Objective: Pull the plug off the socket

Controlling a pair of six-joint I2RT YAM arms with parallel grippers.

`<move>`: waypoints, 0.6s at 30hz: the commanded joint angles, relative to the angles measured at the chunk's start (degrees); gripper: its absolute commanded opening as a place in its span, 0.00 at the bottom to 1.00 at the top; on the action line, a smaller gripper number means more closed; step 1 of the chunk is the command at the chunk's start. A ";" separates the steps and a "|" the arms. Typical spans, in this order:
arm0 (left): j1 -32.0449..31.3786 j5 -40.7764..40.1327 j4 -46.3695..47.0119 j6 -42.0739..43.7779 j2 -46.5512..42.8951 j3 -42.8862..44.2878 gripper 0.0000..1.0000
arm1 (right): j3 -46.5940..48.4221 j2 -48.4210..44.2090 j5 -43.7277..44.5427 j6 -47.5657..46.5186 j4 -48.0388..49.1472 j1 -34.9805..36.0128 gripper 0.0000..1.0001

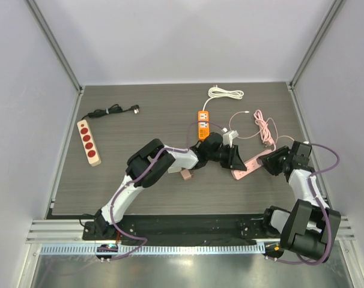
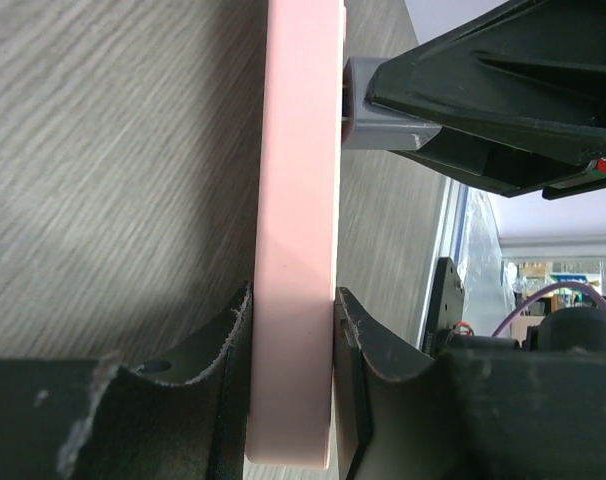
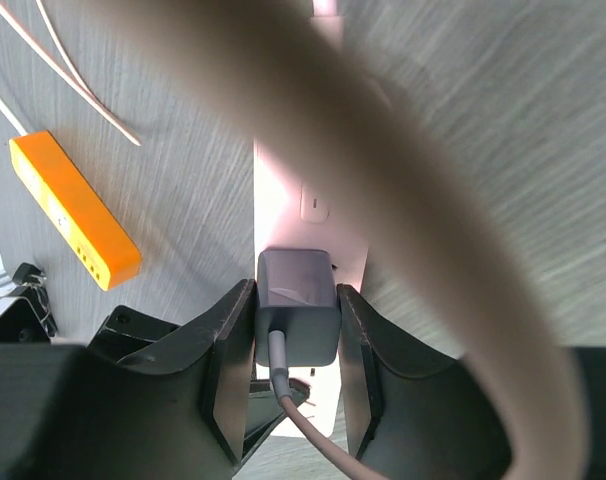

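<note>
The pink socket strip [image 1: 246, 170] lies on the table right of centre. My left gripper [image 1: 233, 159] is shut on it, its fingers pressed against both long sides of the pink socket strip [image 2: 298, 190] in the left wrist view [image 2: 293, 312]. A grey plug [image 3: 298, 325] sits on the strip's face [image 3: 313, 185], with its pinkish cord running toward the camera. My right gripper [image 3: 296, 295] is shut on this plug, a pad on each side. From the left wrist the plug [image 2: 368, 125] shows against the strip with only a thin dark gap, held by the right gripper's black fingers [image 2: 503, 110].
An orange power strip [image 1: 203, 125] lies just behind the grippers, with a white coiled cable [image 1: 225, 93] beyond it. A pink cable [image 1: 263, 127] loops at the back right. A red-buttoned power strip [image 1: 89, 142] and a black cable [image 1: 113, 110] lie far left. A small block [image 1: 185, 174] sits under the left arm.
</note>
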 commanded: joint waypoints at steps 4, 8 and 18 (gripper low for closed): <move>3.75 -11.66 -13.70 1.38 3.96 -3.15 0.00 | 3.76 -6.82 3.16 -2.85 -4.59 -2.06 0.01; 3.66 -12.98 -14.67 1.82 3.34 -3.32 0.00 | 4.11 -7.61 3.26 -3.99 -5.83 -2.06 0.01; 2.00 -14.74 -16.42 3.57 2.90 -1.75 0.00 | 11.22 -10.08 7.39 -10.67 -11.97 -1.80 0.01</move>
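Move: The right hand already grips the grey plug, still at the socket of the pink power strip. The strip's middle lies about 6 cm to this hand's left, 1 cm back and 2 cm lower; the pink cable bundle is some 15 cm straight ahead on the table, 5 cm lower. The left hand holds the strip's near end: from it the plug is about 12 cm right and 4 cm ahead, and the orange power strip 16 cm left and 20 cm ahead. The grey plug comes free of the pink strip, gripped throughout by the right fingers: that hand lifts about 5 cm and drifts some 3 cm right, rolling roughly 10 degrees with its right side rising. The left hand keeps its pinch on the strip's end, eases back slightly, then springs some 3 cm forward and turns a little counter-clockwise. ##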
